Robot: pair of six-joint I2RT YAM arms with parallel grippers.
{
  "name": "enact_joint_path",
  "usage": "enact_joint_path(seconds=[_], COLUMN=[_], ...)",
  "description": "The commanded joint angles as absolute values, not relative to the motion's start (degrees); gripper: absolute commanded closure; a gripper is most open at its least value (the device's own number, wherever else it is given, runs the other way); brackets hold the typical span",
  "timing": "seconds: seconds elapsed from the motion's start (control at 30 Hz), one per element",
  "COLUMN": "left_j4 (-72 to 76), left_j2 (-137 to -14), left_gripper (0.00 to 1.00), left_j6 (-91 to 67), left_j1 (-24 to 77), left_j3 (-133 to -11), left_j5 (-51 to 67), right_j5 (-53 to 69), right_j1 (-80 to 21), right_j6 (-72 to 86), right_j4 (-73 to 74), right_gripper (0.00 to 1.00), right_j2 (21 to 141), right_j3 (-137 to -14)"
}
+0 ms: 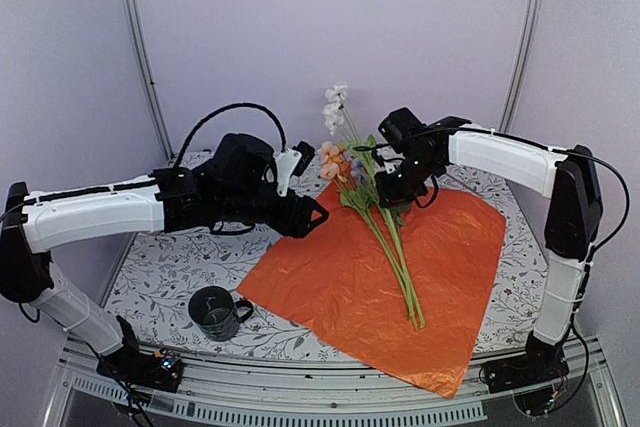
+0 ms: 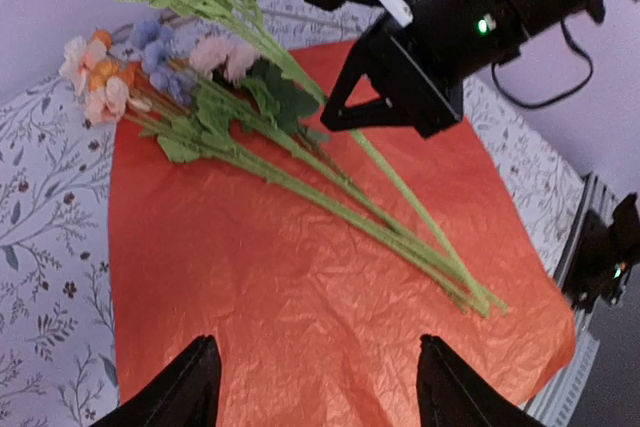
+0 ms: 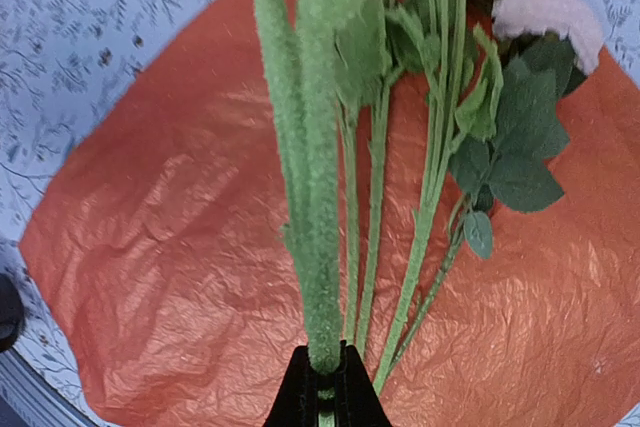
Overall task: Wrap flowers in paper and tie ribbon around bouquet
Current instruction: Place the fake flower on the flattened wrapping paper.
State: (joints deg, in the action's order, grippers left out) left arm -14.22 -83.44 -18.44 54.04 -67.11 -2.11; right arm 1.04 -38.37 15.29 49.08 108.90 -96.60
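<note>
The paper point(image 1: 330, 287) lies spread flat on the table, orange-red side up. The flowers point(image 1: 333, 160) rest across it, heads at the far end and green stems running toward the near edge. My right gripper point(image 1: 388, 195) hovers over the upper stems, shut on one fuzzy green stem point(image 3: 320, 197) that rises away from the jaws point(image 3: 322, 392). My left gripper point(image 1: 318, 217) hangs well above the paper's far-left part point(image 2: 300, 277), open with nothing between its fingers point(image 2: 190, 387). The flowers point(image 2: 215, 117) lie ahead of it. The ribbon is out of view, and no wrapped bouquet shows.
A dark mug point(image 1: 215, 312) stands on the leaf-patterned tablecloth point(image 1: 170, 267) at the near left, just off the paper's corner. In the left wrist view the right gripper point(image 2: 335, 117) sits above the stems. Metal frame posts stand along the back wall.
</note>
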Motion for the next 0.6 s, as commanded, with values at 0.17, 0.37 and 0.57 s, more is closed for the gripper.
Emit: enact_joint_path(seconds=[0.17,0.37,0.57], left_j4=[-34.4,-41.2,-42.1], left_j2=[-89.7,-93.5,-95.5], left_gripper=[0.47,0.63,0.64], left_j6=[-26.6,-31.8,-31.4], left_j1=[62.0,65.2,70.0], left_j3=[-62.1,-60.0,-60.3], left_j5=[-2.6,-1.7,-2.9], right_j5=[-6.6,-6.6,-5.6], right_j1=[-38.8,-38.8,-38.8], right_j6=[15.1,15.2,15.1], right_j4=[58.1,58.8,56.9], right_gripper=[0.83,0.58,0.55], right_j2=[118.1,118.6,115.3], right_j3=[-99.5,-100.3,-99.1])
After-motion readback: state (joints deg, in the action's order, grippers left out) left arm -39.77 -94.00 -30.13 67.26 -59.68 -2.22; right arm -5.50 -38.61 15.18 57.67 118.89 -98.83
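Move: Beneath the right hand, which holds the white flower's stem, its spot on the flattened wrapping paper among the laid stems is about 9 cm down, 3 cm right and 1 cm back; the laid flower heads are some 10 cm ahead and 7 cm left, 6 cm down. From the empty left hand, the paper's near-left edge lies roughly 11 cm back, 3 cm left and 21 cm down; the mug is about 13 cm back, 17 cm left, 18 cm down. Lowering the white flower onto the laid stems, the right hand sinks about 7.5 cm and eases 3 cm right, tilting some 15 degrees, then stops and opens roughly halfway to let go of the stem. Meanwhile the empty left hand drops nearly 20 cm and draws back 13 cm, drifting left towards the paper's near-left edge beside the mug, its fingers tipping downward and closing partway on nothing. ##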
